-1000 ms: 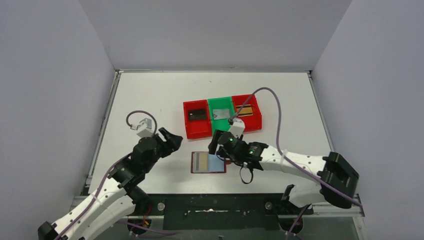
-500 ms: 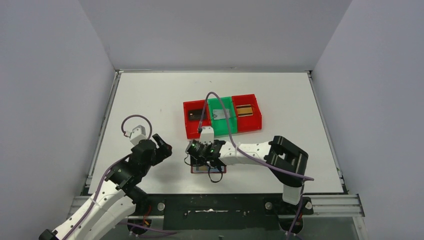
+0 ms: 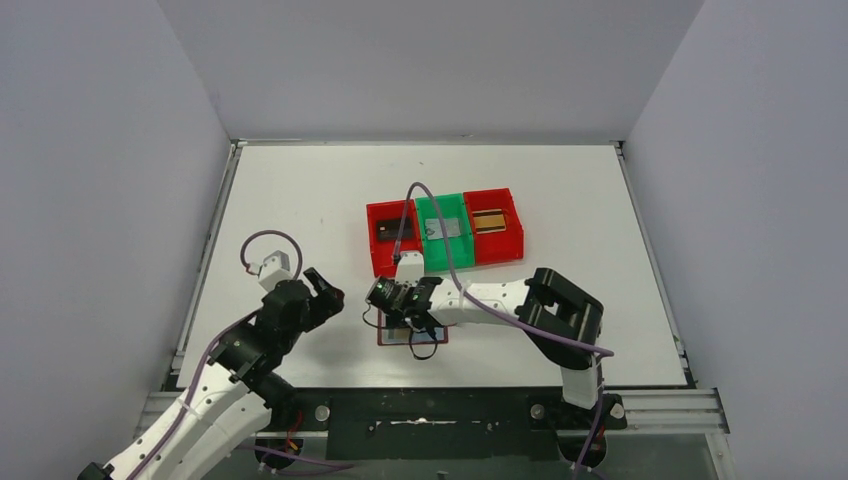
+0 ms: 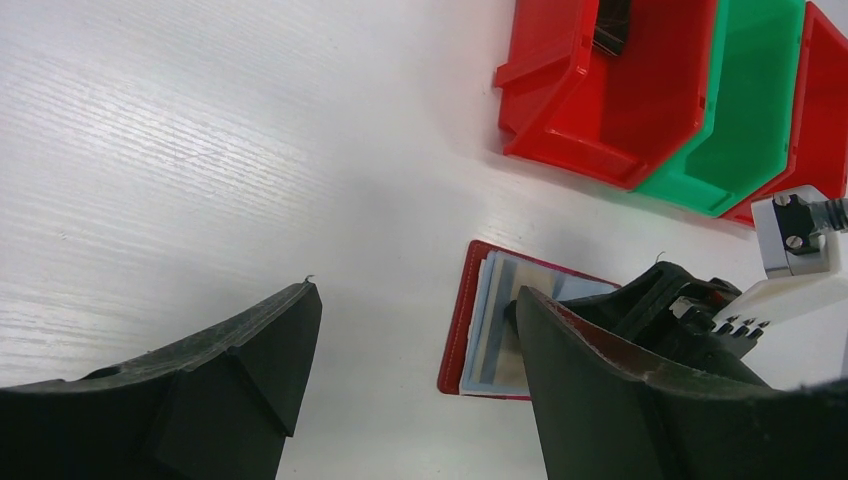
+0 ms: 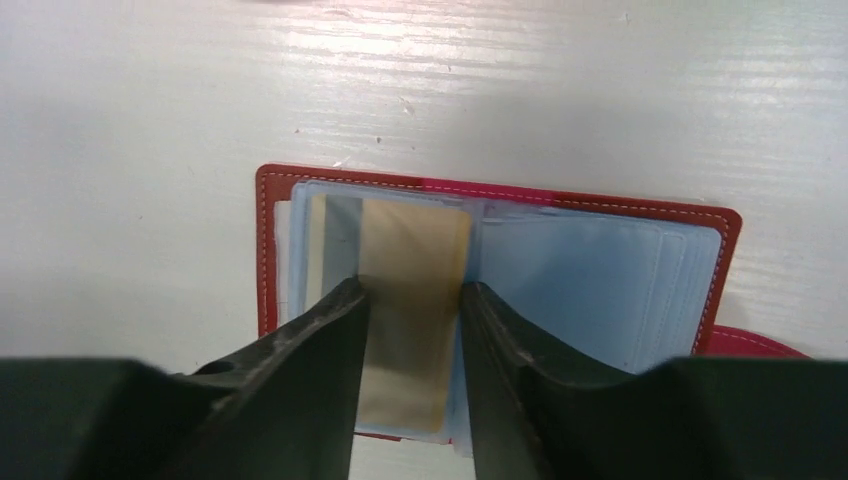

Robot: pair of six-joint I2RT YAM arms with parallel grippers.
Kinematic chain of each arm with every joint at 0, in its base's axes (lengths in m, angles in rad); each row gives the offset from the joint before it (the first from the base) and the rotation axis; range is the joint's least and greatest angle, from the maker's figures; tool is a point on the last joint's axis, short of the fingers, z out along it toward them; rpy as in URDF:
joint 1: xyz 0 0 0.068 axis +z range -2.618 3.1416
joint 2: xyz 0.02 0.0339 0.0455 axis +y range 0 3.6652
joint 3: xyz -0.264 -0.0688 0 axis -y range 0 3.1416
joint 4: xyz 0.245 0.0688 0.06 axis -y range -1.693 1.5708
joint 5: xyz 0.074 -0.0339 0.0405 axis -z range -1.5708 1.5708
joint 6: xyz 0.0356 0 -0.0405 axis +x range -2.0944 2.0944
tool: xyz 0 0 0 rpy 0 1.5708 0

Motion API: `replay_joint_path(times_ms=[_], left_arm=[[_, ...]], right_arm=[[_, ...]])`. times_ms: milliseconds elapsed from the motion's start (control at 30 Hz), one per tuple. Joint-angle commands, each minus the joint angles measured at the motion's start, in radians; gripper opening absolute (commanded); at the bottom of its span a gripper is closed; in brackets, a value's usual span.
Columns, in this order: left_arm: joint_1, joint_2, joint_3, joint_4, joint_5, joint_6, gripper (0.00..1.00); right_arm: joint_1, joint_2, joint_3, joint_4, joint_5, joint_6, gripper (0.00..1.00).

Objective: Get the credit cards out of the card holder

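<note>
The dark red card holder (image 5: 600,270) lies open on the table near the front edge, pale blue sleeves up. A gold credit card (image 5: 415,250) sits in its left half. My right gripper (image 5: 412,290) is down on the holder (image 3: 388,337), its two fingers closing on the face of that gold card. My left gripper (image 3: 325,295) hovers to the holder's left, open and empty. In the left wrist view its jaws (image 4: 415,305) stand wide over bare table, with the holder (image 4: 470,320) just beyond them.
Three bins stand in a row behind the holder. The left red bin (image 3: 392,262) holds a dark card (image 3: 390,229), the green bin (image 3: 443,250) a silvery card (image 3: 440,229), and the right red bin (image 3: 500,245) a gold card (image 3: 488,220).
My right arm swung left from the holder's right side onto its left half and its jaws narrowed over the gold card. The left gripper drew back slightly towards the front.
</note>
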Motion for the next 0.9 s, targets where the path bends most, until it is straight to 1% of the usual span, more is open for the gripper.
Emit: replay_joint_path(times_ms=[0, 100, 200, 367, 533, 633, 700, 767, 800, 833, 867], left_arm=[[0.004, 0.015, 0.021, 0.064, 0.024, -0.005, 0.72], [0.003, 0.038, 0.016, 0.086, 0.053, -0.005, 0.72], [0.004, 0.064, 0.010, 0.115, 0.084, -0.001, 0.72], [0.005, 0.118, -0.007, 0.197, 0.168, 0.017, 0.72], [0.005, 0.182, -0.018, 0.270, 0.246, 0.033, 0.72], [0.005, 0.212, -0.020, 0.292, 0.271, 0.038, 0.72], [0.006, 0.221, -0.022, 0.302, 0.277, 0.037, 0.72], [0.005, 0.222, -0.022, 0.305, 0.279, 0.038, 0.72], [0.006, 0.220, -0.021, 0.303, 0.278, 0.038, 0.72], [0.007, 0.215, -0.018, 0.295, 0.273, 0.039, 0.72], [0.008, 0.207, -0.014, 0.285, 0.264, 0.040, 0.72]], right_arm=[[-0.025, -0.002, -0.064, 0.003, -0.030, 0.006, 0.33], [-0.050, -0.031, -0.119, 0.061, -0.068, 0.005, 0.25], [-0.068, -0.063, -0.184, 0.155, -0.117, -0.011, 0.15], [-0.097, -0.069, -0.224, 0.192, -0.157, 0.000, 0.00], [-0.122, -0.104, -0.289, 0.253, -0.183, 0.015, 0.00], [-0.143, -0.154, -0.358, 0.365, -0.249, 0.004, 0.00], [-0.165, -0.189, -0.416, 0.486, -0.324, -0.010, 0.00], [-0.179, -0.217, -0.456, 0.572, -0.369, -0.008, 0.00], [-0.180, -0.227, -0.458, 0.586, -0.371, -0.018, 0.00], [-0.176, -0.235, -0.441, 0.566, -0.351, -0.033, 0.00], [-0.159, -0.240, -0.401, 0.516, -0.321, -0.054, 0.04]])
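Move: The right fingers, partly open, hover over the striped tan card in the left page: its middle lies some 1 cm back, 1 cm left and 1 cm below. The clasp tab is about 11 cm right of that hand and 1 cm back; the left red bin is roughly 18 cm ahead and 2 cm left. From the left hand the card lies about 13 cm right, 6 cm back and 10 cm down. Right hand eases right, shuts on sleeve at card's right edge, rolls 25 degrees; left hand approaches 6 cm rightward. ##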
